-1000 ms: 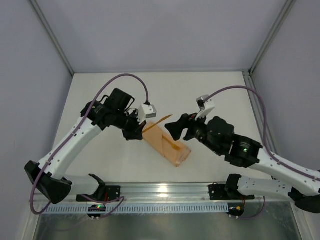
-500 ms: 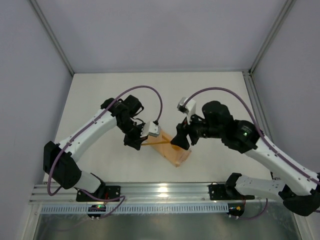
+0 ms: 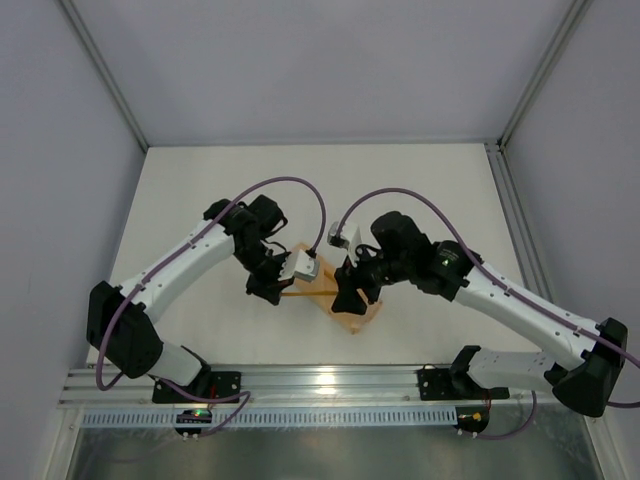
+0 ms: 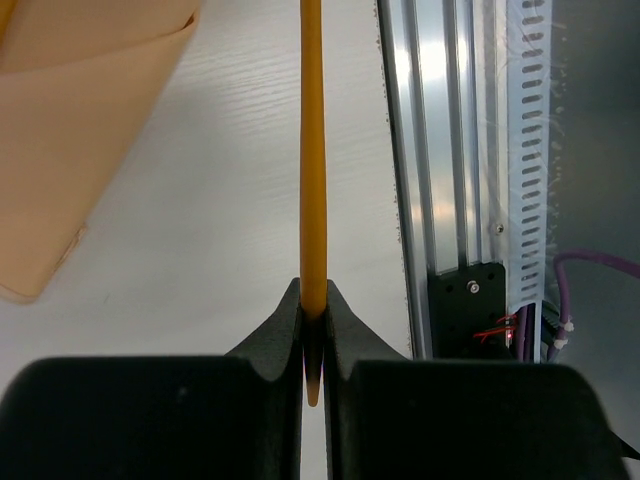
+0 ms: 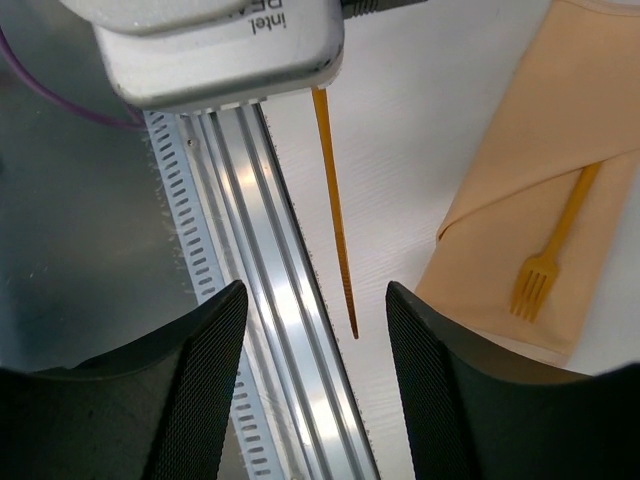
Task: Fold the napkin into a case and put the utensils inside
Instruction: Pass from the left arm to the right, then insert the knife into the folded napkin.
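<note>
The napkin [image 3: 362,316] lies folded as a narrow peach case [image 5: 530,190] near the table's front middle, partly hidden under both grippers in the top view. An orange fork [image 5: 545,265] rests on the case, tines toward its lower end. My left gripper [image 4: 314,300] is shut on the handle end of a second thin orange utensil [image 4: 313,150], held edge-on and level above the table [image 3: 305,294]. The utensil's free tip [image 5: 350,320] reaches into the gap of my right gripper [image 5: 315,300], which is open; neither finger touches it.
The aluminium rail [image 3: 320,380] runs along the table's near edge, some way in front of the utensil tip [image 5: 260,300]. The left wrist's white camera housing [image 5: 220,40] sits close above the right gripper. Grey walls enclose the table's sides and back.
The right gripper has swung left and toward the front until its jaws stand around the utensil's tip, and they have narrowed a little. The left gripper turned, still holding the utensil.
</note>
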Robot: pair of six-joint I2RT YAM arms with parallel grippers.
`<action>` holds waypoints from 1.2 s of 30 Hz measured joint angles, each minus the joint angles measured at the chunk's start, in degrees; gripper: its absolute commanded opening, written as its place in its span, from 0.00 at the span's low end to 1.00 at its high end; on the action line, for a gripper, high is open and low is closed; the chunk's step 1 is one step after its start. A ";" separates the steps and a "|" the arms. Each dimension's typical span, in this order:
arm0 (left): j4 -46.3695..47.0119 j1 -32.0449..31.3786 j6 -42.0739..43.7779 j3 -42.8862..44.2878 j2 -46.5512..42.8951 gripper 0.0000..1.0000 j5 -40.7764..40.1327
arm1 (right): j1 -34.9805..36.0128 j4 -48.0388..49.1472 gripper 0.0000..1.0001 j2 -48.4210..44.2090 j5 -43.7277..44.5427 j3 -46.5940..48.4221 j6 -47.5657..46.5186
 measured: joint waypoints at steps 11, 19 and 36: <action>-0.07 0.00 0.39 -0.20 0.02 0.00 0.52 | -0.02 3.89 0.03 3.32 -0.57 -0.20 1.29; -0.39 0.09 -0.72 -0.20 0.94 0.47 0.09 | -0.07 6.75 0.03 2.93 -1.11 -2.49 4.96; 11.56 5.77 -21.53 -2.12 -3.28 0.94 -9.60 | -10.99 9.97 0.03 -12.37 5.73 -22.01 30.23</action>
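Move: From the right hand the orange utensil's middle is about 7 cm left, 1 cm ahead and 3 cm lower, its free end reaching in between the open fingers; from the left hand, which holds the other end, it is about 7 cm right, level fore and aft, 3 cm higher. The napkin case lies some 7 cm ahead of the right hand, 1 cm left and 20 cm below; the fork in it is about 8 cm ahead of that hand, straight in line. The right fingers close on the free end of the utensil after easing a centimetre or two left and forward; only then do the left fingers open wide and let go. The right hand takes the utensil about 7 cm down and 7 cm right, slightly forward, lower over the case, turning some 30 degrees clockwise with a tilt. The emptied left hand swings forward and a little left, turning counter-clockwise. ##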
